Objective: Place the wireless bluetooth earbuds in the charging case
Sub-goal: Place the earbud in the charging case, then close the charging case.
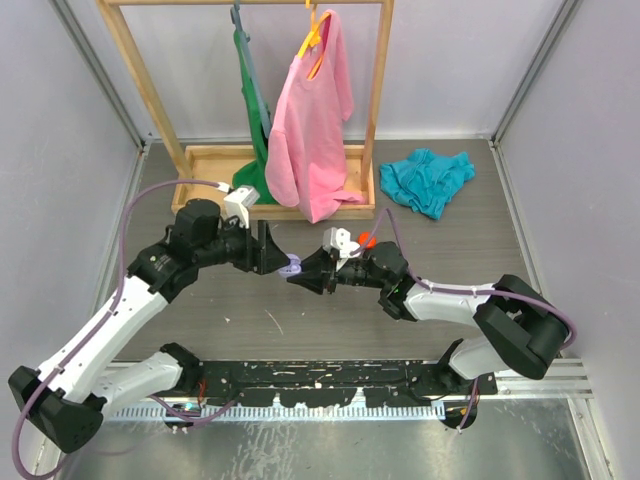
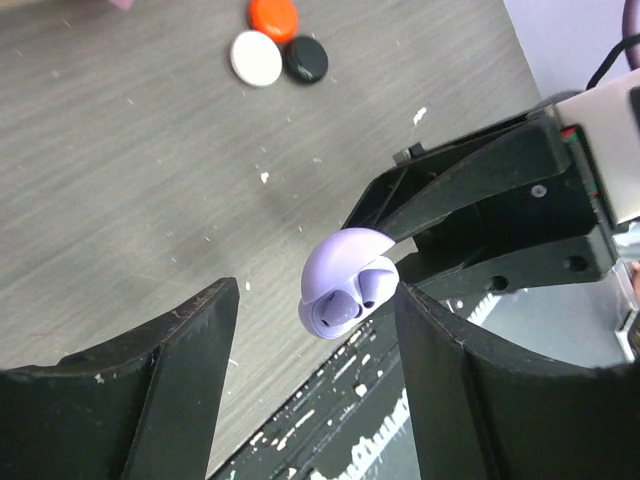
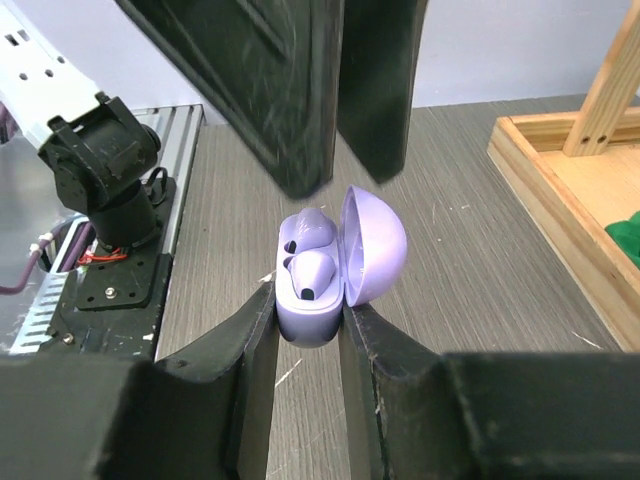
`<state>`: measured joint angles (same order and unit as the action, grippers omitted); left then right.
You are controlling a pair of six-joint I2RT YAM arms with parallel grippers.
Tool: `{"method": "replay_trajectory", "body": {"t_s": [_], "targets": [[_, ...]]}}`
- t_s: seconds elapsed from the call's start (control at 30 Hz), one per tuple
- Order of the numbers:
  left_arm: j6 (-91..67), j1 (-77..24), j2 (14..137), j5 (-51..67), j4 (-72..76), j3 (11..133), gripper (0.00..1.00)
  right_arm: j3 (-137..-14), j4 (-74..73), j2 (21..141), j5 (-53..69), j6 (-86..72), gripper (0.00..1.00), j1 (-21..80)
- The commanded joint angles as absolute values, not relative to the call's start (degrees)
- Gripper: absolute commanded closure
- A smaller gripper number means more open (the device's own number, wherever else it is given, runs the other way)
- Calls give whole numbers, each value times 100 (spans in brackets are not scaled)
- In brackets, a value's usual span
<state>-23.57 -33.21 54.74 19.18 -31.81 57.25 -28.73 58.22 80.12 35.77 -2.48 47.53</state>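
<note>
A lilac charging case point(image 3: 310, 315) with its lid point(image 3: 375, 245) open is held above the table between the fingers of my right gripper point(image 3: 308, 305). Two lilac earbuds point(image 3: 312, 268) sit in its wells. In the left wrist view the case point(image 2: 345, 270) and a bud point(image 2: 340, 312) sit just ahead of my left gripper point(image 2: 315, 298), which is open and empty; the case is near its right finger. In the top view the two grippers meet nose to nose, left point(image 1: 274, 256) and right point(image 1: 306, 276), with the case point(image 1: 291, 267) between them.
Round red point(image 2: 272, 15), white point(image 2: 256, 57) and black point(image 2: 305, 60) items lie together on the table. A wooden clothes rack point(image 1: 215, 165) with a pink shirt point(image 1: 310, 130) and green garment point(image 1: 255, 110) stands behind. A teal cloth point(image 1: 428, 178) lies at the back right.
</note>
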Motion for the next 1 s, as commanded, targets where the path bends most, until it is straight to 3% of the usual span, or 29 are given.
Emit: {"method": "replay_trajectory", "body": {"t_s": [0.0,0.3,0.7,0.83,0.97], "targets": [[-2492,-3160,5607,2988,-2690,5552,35,-3160,6100,7930,3884,-299,99,4773],[-2784,-3094,5667,4394,-1772,5257,36,-3224,5956,7902,4008,-387,99,4766],[-2757,-3094,5120,4798,-1579,5134,39,-3114,5124,7887,3890,-548,99,4756],[-2504,-3096,5009,4345,-2070,5239,38,-3030,4751,7759,3678,-801,99,4676],[-1975,-3095,4920,2862,-3311,5568,34,-3023,3621,7576,2994,-1149,99,4484]]}}
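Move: My right hand already grips the open charging case, both earbuds in it and the lid standing on the forward side; its middle lies about 2 cm left of that hand and 1 cm above. From my open, empty left hand the case is some 4 cm right, 1 cm back and 3 cm below. On the table 24 cm below the left hand lie the red disc, 19 cm right and 10 cm ahead, and the white disc, 16 cm right and 8 cm ahead. I dip my open left hand about 2 cm, sweeping it back and right across the case from its lid side to fold the lid over, then lift it clear while still drawing back, about 5 cm back in all, the hand turning some 15-20 degrees clockwise. My right hand keeps its pinch on the case, eases back a centimetre, then sinks 3-4 cm and rolls its forward side down. ##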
